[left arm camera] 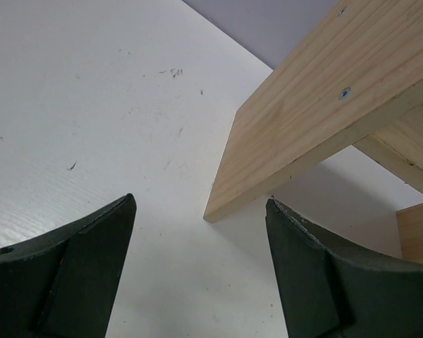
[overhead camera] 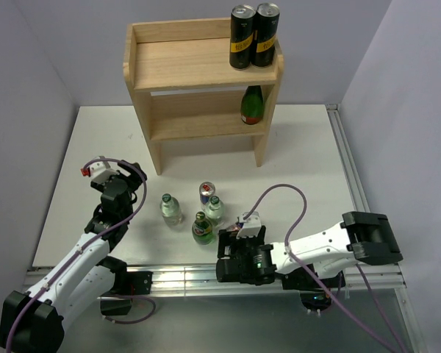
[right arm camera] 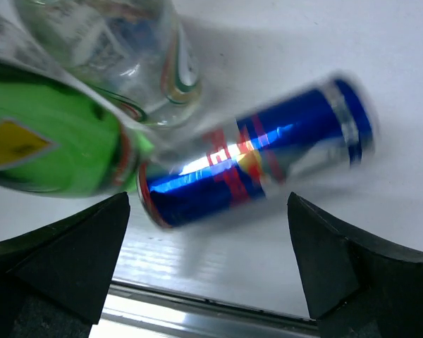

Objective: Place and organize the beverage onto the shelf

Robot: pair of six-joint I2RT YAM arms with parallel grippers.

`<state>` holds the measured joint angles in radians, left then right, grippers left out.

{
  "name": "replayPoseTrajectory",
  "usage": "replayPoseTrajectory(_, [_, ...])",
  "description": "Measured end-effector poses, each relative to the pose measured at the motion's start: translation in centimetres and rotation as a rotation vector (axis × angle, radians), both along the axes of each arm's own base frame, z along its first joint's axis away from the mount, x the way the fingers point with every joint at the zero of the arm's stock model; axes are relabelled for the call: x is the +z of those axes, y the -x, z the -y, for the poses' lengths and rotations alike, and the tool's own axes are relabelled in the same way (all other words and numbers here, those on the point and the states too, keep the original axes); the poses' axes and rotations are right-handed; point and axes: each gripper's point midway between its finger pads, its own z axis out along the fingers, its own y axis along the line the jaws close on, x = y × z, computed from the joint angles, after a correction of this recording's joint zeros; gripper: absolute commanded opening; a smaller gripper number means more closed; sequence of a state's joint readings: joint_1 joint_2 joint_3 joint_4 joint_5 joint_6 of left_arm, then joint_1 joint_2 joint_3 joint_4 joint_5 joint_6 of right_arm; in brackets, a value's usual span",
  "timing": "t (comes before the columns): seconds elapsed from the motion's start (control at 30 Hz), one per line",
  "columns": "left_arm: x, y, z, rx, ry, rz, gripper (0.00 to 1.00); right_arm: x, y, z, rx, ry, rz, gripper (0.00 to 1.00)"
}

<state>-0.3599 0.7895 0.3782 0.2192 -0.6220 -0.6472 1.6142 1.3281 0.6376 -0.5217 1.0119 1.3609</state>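
The wooden shelf [overhead camera: 198,70] stands at the back. Two black cans with yellow labels [overhead camera: 253,35] stand on its top board at the right. One dark-green bottle [overhead camera: 251,105] stands on its lower board. On the table stand a clear bottle [overhead camera: 170,209], a blue-silver can [overhead camera: 207,193], a second clear bottle [overhead camera: 214,209] and a green bottle [overhead camera: 202,228]. My right gripper [overhead camera: 223,256] is open and empty just right of the green bottle. Its wrist view [right arm camera: 208,201] shows the can [right arm camera: 254,162], the green bottle [right arm camera: 49,148] and a clear bottle [right arm camera: 127,56]. My left gripper [overhead camera: 128,176] is open and empty.
The left wrist view has the open gripper [left arm camera: 199,201] facing the foot of the shelf's side panel [left arm camera: 317,120] over the white table [left arm camera: 92,105]. A metal rail [overhead camera: 184,279] runs along the table's near edge. Grey walls close in the back and sides.
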Motion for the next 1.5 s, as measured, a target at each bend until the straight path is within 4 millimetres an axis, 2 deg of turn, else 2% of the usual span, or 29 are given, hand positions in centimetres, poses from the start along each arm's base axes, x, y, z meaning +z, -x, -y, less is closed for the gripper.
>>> replayPoseTrajectory(0.1, [0.0, 0.0, 0.0, 0.000, 0.000, 0.000, 0.81, -1.2, -0.1, 0.5, -0.024, 0.031, -0.013, 1.00])
replayPoseTrajectory(0.17, [0.0, 0.0, 0.0, 0.000, 0.000, 0.000, 0.81, -1.2, -0.1, 0.6, -0.031, 0.029, -0.015, 1.00])
replayPoseTrajectory(0.37, [-0.4, -0.1, 0.1, -0.001, -0.004, -0.013, 0.80, -0.2, -0.1, 1.0, -0.048, -0.022, -0.020, 1.00])
replayPoseTrajectory(0.5, [-0.5, -0.1, 0.1, -0.005, -0.005, -0.018, 0.80, 0.4, -0.5, 2.1, -0.084, -0.016, -0.026, 1.00])
replayPoseTrajectory(0.57, [-0.5, -0.1, 0.1, -0.005, -0.005, -0.018, 0.80, 0.6, -1.2, 2.3, -0.110, -0.025, -0.049, 1.00])
replayPoseTrajectory(0.77, [-0.5, -0.1, 0.2, -0.009, -0.005, -0.018, 0.80, 0.5, -6.0, 3.4, -0.232, -0.118, -0.133, 1.00])
replayPoseTrajectory(0.93, [-0.6, -0.2, 0.3, -0.016, -0.003, -0.018, 0.80, -0.1, -7.3, 2.2, -0.221, -0.080, -0.177, 1.00])
replayPoseTrajectory(1.13, [-0.5, -0.1, 0.4, -0.021, -0.002, -0.017, 0.80, -1.6, -7.3, 0.0, -0.187, -0.033, -0.237, 1.00])
replayPoseTrajectory(1.33, [0.0, -0.1, 0.5, -0.027, 0.005, -0.002, 0.80, -3.7, -6.8, -0.2, -0.189, 0.000, -0.290, 1.00])
replayPoseTrajectory(1.5, [0.0, -0.1, 0.6, -0.034, 0.007, -0.001, 0.80, -4.0, -7.1, 0.3, -0.221, -0.014, -0.300, 1.00])
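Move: The Red Bull can beside the right hand seems to lie on its side about 6 cm ahead, 1 cm to the right and 4 cm below. The clear bottle stands some 8 cm ahead and 7 cm left, the green bottle 2 cm ahead and 10 cm left, and the second can 14 cm ahead and 10 cm left. From the left hand, the lying can is roughly 13 cm back, 30 cm right and 15 cm below. The open right hand reaches about 7 cm forward, then sinks 4 cm towards the lying can, tipping down some 15 degrees. ##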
